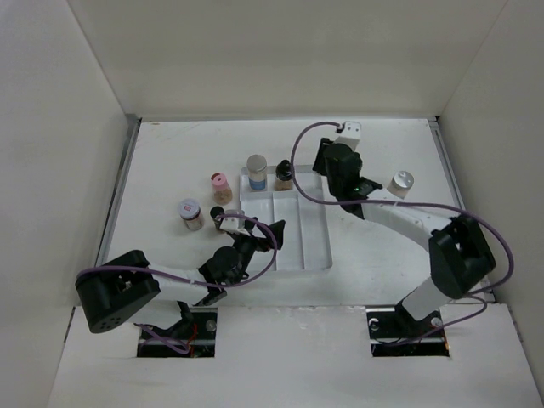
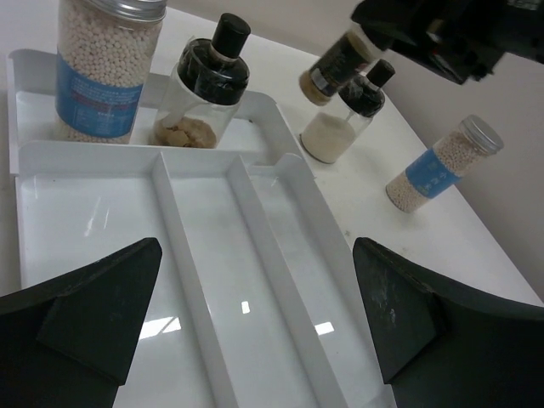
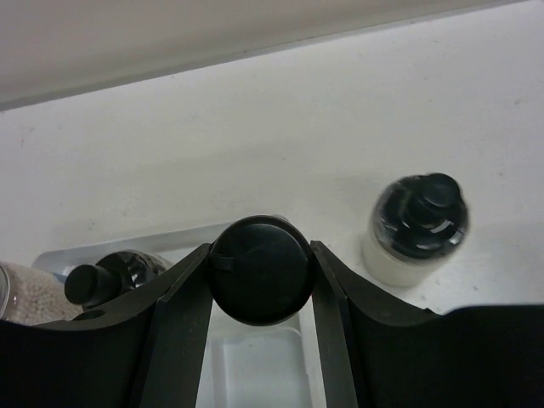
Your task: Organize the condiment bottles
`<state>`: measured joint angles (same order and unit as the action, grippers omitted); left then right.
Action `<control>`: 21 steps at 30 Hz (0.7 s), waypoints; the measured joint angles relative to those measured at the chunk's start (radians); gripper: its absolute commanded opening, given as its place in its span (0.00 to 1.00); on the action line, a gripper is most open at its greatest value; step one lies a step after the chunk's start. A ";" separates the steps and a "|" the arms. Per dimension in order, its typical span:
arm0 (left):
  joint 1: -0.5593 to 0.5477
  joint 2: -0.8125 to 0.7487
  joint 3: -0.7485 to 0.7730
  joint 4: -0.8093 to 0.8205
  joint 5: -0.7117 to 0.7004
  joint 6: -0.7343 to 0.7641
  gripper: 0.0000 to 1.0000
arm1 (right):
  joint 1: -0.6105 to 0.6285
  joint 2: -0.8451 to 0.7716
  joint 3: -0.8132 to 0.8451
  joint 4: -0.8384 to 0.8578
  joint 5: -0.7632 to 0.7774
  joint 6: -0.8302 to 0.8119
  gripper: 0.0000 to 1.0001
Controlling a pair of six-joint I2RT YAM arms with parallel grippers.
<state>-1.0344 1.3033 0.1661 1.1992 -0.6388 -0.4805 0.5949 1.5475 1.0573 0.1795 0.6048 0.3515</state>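
Note:
My right gripper (image 3: 259,272) is shut on the black cap of a condiment bottle (image 3: 259,255) with a dark label (image 2: 337,65), held just above the far right corner of the white divided tray (image 2: 85,221). In the top view that gripper (image 1: 330,161) hides the bottle. Next to it on the table stands a black-capped bottle of white contents (image 3: 415,228). A blue-labelled jar (image 1: 257,170) and a black-capped bottle with brown contents (image 1: 284,177) stand in the tray's far compartment. My left gripper (image 2: 255,255) hangs open over the tray's long compartments, holding nothing.
A pink-capped jar (image 1: 221,187) and a silver-capped jar (image 1: 191,212) stand on the table left of the tray (image 1: 314,255). Another silver-capped, blue-labelled jar (image 1: 400,183) stands to the right of my right gripper. White walls enclose the table on three sides.

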 measured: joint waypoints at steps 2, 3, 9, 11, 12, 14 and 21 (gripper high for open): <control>0.000 0.000 0.000 0.000 0.001 0.000 1.00 | 0.003 0.079 0.049 0.011 -0.011 -0.010 0.42; 0.000 0.000 0.000 0.000 0.001 0.000 1.00 | 0.003 0.110 0.066 0.012 -0.016 -0.012 0.43; 0.000 0.000 0.000 0.000 0.003 -0.001 1.00 | 0.004 0.260 0.113 0.012 -0.047 -0.008 0.45; 0.000 0.000 0.000 0.000 0.004 -0.001 1.00 | 0.009 0.288 0.114 0.011 -0.052 -0.002 0.45; 0.000 0.000 0.000 0.000 0.004 -0.001 1.00 | 0.014 0.301 0.114 0.012 -0.053 0.004 0.46; 0.000 0.000 0.000 0.000 0.004 -0.002 1.00 | 0.026 0.319 0.115 0.018 -0.051 0.010 0.52; 0.000 0.000 0.000 0.000 0.004 -0.002 1.00 | 0.050 0.319 0.116 0.034 -0.051 0.035 0.79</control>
<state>-1.0348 1.3033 0.1661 1.1992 -0.6350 -0.4828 0.6445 1.8668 1.1736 0.2134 0.5537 0.3862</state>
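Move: The right hand holds the small dark bottle by its black cap; the free right end of the tray's far compartment lies about 5 cm to its left, 2 cm ahead and 15 cm below. The black-capped jar in the tray stands some 7 cm to the left of that spot, the blue-label jar roughly 7 cm beyond that again. The white bottle stands about 5 cm right of the hand and 3 ahead. From the idle left hand, the spot is about 19 cm ahead and 8 right. Down and to the left, with a short forward reach first, the right hand lowers the small dark bottle roughly 9.5 cm into the free end of the far compartment while its fingers tip down some 10 degrees. It ends in a slow leftward drift towards the black-capped jar, and there the fingers open and let go of the cap. ##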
